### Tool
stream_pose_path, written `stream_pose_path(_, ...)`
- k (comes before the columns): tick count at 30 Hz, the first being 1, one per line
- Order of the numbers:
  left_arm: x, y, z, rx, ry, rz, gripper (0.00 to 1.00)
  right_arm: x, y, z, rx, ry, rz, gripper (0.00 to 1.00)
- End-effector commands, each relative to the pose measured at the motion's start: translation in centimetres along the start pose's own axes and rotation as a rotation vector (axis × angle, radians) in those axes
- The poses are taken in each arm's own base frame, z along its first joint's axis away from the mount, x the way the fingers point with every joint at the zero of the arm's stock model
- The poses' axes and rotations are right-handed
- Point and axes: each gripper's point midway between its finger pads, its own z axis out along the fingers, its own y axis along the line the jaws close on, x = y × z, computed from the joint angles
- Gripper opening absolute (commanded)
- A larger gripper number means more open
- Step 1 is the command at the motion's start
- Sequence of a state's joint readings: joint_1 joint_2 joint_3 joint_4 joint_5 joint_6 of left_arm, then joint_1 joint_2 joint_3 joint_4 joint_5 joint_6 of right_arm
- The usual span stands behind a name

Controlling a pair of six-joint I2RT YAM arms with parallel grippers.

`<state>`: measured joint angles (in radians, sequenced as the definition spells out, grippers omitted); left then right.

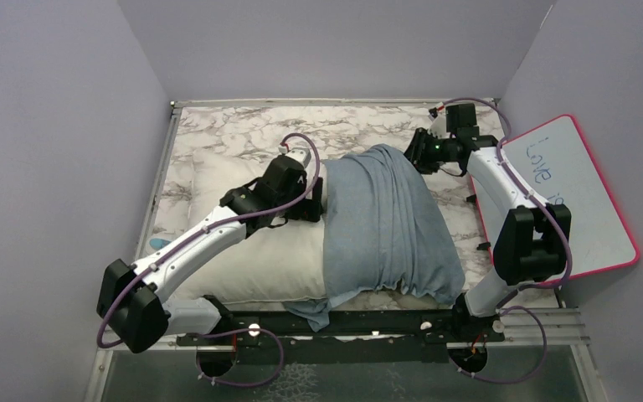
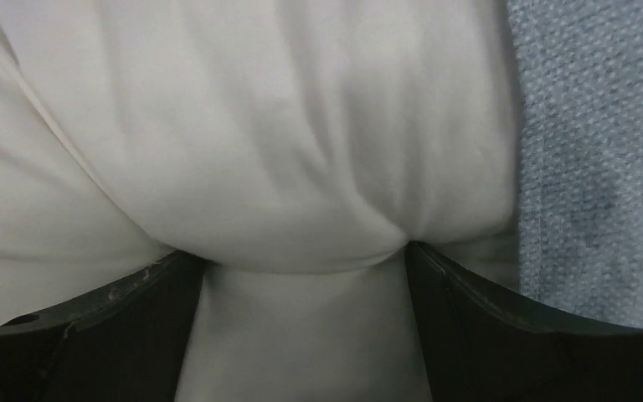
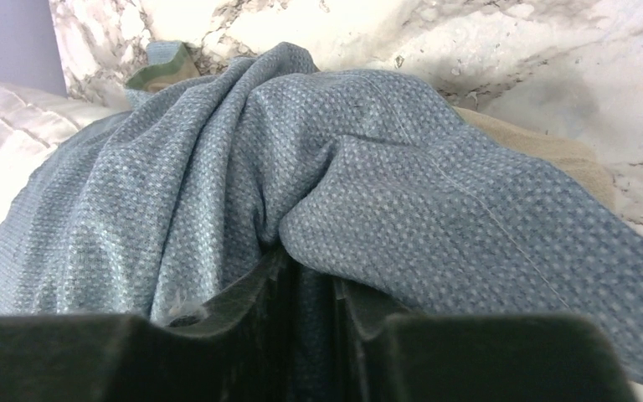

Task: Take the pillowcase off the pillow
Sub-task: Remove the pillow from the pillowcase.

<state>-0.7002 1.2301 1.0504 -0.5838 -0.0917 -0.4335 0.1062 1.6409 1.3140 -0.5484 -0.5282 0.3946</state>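
The white pillow point(image 1: 243, 260) lies across the marble table, its right half under the grey-blue pillowcase point(image 1: 385, 226). My left gripper point(image 1: 310, 205) presses down on the bare pillow right at the pillowcase's left edge. In the left wrist view the left gripper point(image 2: 301, 251) stands open wide, with pillow point(image 2: 259, 126) bulging between the jaws and pillowcase point(image 2: 594, 151) at the right. My right gripper point(image 1: 410, 155) is at the pillowcase's far right corner. In the right wrist view the right gripper point(image 3: 310, 268) has its jaws narrowly apart, with a fold of pillowcase point(image 3: 435, 193) filling the gap.
A pink-rimmed whiteboard point(image 1: 573, 193) leans at the right beside the right arm. Marble tabletop point(image 1: 234, 126) shows beyond the pillow, boxed in by grey walls. A black rail point(image 1: 368, 322) runs along the near edge, with a pillowcase corner hanging over it.
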Motion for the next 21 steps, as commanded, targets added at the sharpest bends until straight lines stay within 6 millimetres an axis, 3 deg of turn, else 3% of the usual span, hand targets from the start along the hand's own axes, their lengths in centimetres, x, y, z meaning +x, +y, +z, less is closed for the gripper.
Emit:
stream_pose_path(1,8.8,0.8,3.1,-0.03,0.275,-0.052,0.53,-0.2,1.7,-2.6,0.026,-0.018,-0.057,0.41)
stream_pose_path(2,8.8,1.6,3.2,-0.072,0.257,-0.078,0.16,-0.7,1.4,-2.9,0.064,-0.04,-0.068,0.45)
stream_pose_path(3,8.4,2.1,2.9,-0.106,0.222,-0.103,0.0,-1.6,1.1,-3.5,0.105,-0.071,-0.082,0.52)
stream_pose_path(8,6.7,3.9,1.1,-0.171,0.09,-0.148,0.0,-5.7,-0.5,-6.7,0.304,-0.247,-0.082,0.82)
stream_pose_path(13,7.4,4.2,0.3,-0.16,0.092,-0.164,0.0,-8.9,-2.9,-9.4,0.379,-0.381,0.061,0.92)
stream_pose_path(17,8.0,4.3,-0.1,-0.15,0.088,-0.188,0.0,-7.8,-5.4,-8.0,0.335,-0.329,0.201,0.94)
stream_pose_path(21,8.0,4.2,-0.4,-0.134,0.073,-0.187,0.0,-6.1,-5.4,-4.5,0.159,-0.231,0.272,0.95)
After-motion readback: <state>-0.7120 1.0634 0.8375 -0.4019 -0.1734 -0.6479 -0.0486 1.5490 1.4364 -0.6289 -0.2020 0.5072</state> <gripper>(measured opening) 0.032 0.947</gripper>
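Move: The cream pillow's bare top is right under the left hand's open tips, the bit to be gripped about 2 cm down and 1 cm to its right; the pillowcase's open edge runs some 5 cm to its right. The right hand still has the gathered pillowcase fold between its partly open fingers. From the right hand, the pillowcase's broad middle is roughly 15 cm back, 4 cm left and 6 cm lower; the whiteboard's left edge is some 15 cm right and 14 cm back. Downward about 2 cm, the left hand presses its already touching tips deeper into the bare pillow, shuts them on a pinch of the cream fabric, then eases back up and slightly left, still holding. The right hand opens wide, lets go of the pillowcase fold and draws off some 11 cm rightward and a little forward, climbing 8 cm before sinking 2, turning about 25 degrees clockwise. ##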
